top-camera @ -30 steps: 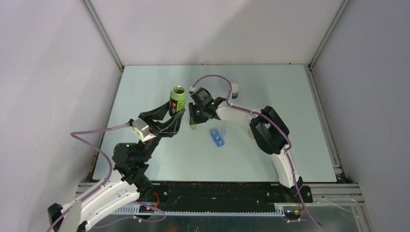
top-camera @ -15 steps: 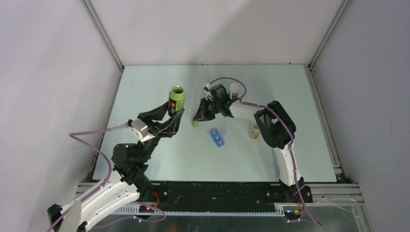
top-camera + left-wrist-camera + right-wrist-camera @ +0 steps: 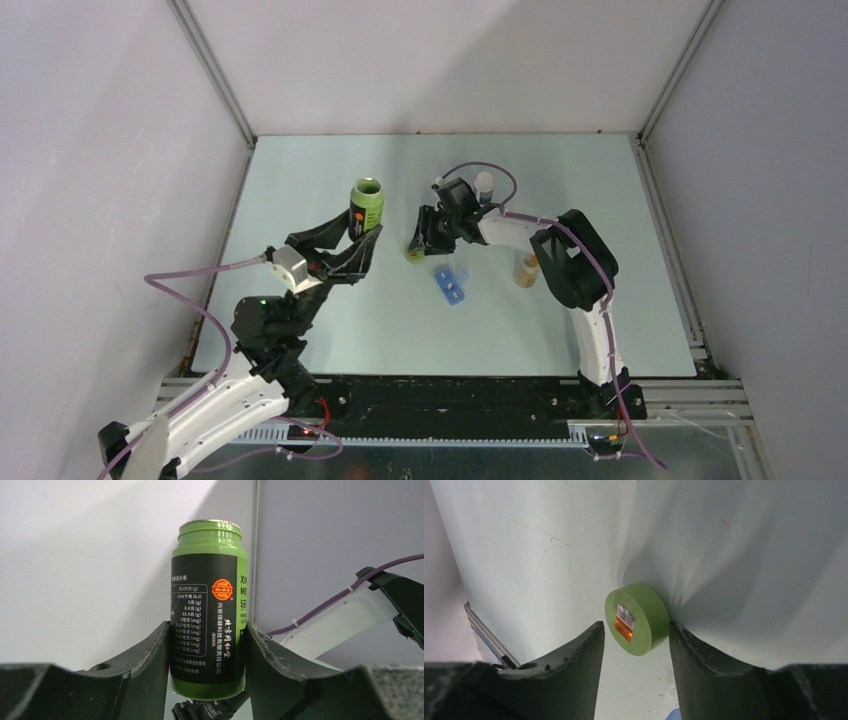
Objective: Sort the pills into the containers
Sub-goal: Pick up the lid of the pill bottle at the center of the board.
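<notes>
My left gripper (image 3: 358, 240) is shut on a green bottle (image 3: 366, 205) with a black label, holding it upright with its mouth uncapped. The left wrist view shows the green bottle (image 3: 210, 625) pinched low between both fingers of the left gripper (image 3: 206, 627). The green cap (image 3: 412, 255) lies on the table to the right of the bottle. My right gripper (image 3: 420, 242) hangs over it, open. In the right wrist view the cap (image 3: 638, 617) sits tilted between the tips of the right gripper (image 3: 635, 626), close to the right finger and apart from the left. No loose pills can be made out.
A blue pill strip (image 3: 451, 284) with pale dots lies just below and right of the cap. A white bottle (image 3: 484, 184) stands behind the right arm. An amber bottle (image 3: 525, 270) stands beside the right arm's elbow. Enclosure walls ring the pale table (image 3: 330, 320).
My right gripper has shifted right, away from the green bottle, and its jaws have opened, letting go of the green cap on the table. The left arm and bottle have not moved.
</notes>
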`<action>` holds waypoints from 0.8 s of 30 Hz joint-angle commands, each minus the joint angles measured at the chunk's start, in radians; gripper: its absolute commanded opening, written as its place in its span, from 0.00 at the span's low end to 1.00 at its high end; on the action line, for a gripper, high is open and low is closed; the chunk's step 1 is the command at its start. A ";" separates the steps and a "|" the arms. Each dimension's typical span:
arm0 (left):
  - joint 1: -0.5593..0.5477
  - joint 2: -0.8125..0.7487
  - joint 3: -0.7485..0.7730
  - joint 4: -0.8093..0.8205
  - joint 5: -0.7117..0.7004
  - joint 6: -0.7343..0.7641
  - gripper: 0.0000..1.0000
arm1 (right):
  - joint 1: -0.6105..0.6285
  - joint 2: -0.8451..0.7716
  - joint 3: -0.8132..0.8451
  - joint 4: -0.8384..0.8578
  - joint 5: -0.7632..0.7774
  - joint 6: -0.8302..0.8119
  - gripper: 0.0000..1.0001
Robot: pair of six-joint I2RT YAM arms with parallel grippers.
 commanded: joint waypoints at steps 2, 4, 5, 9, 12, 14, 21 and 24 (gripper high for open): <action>0.005 0.004 0.033 0.052 -0.009 -0.012 0.00 | 0.015 -0.070 0.030 -0.086 0.138 -0.059 0.57; 0.006 0.006 0.031 0.056 -0.009 -0.014 0.00 | 0.029 -0.079 0.037 -0.099 0.175 -0.083 0.67; 0.006 0.007 0.031 0.057 -0.009 -0.014 0.00 | 0.043 -0.082 0.053 -0.109 0.193 -0.095 0.74; 0.006 0.010 0.029 0.060 -0.012 -0.014 0.00 | 0.102 -0.057 0.146 -0.235 0.338 -0.207 0.88; 0.005 0.009 0.029 0.062 -0.013 -0.014 0.00 | 0.137 -0.017 0.203 -0.288 0.449 -0.253 0.90; 0.004 0.006 0.028 0.062 -0.013 -0.015 0.00 | 0.157 0.000 0.227 -0.308 0.488 -0.278 0.90; 0.005 -0.002 0.028 0.063 -0.014 -0.012 0.00 | 0.223 0.070 0.309 -0.364 0.581 -0.381 0.89; 0.006 -0.002 0.033 0.058 -0.012 -0.007 0.00 | 0.237 0.111 0.344 -0.394 0.623 -0.394 0.87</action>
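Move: The bottle's green lid lies flat on the board only about 2 cm to the left of and 2 cm below the right hand, between its fingertips. The blue pill box sits some 6 cm back and 5 cm to the right of that hand, and the brown bottle about 3 cm back and 22 cm to the right. From the left hand, the lid is roughly 14 cm ahead, 8 cm right and 37 cm below. Spreading its fingers wide, the right hand first eases about 1 cm right, clear of the lid's near side. It then hops up some 3 cm while swinging about 3 cm left to come over the lid, and sinks about 2 cm again. Meanwhile the wrist turns some 35 degrees, so that the fingers point more steeply down. The left hand keeps the green bottle held still. ##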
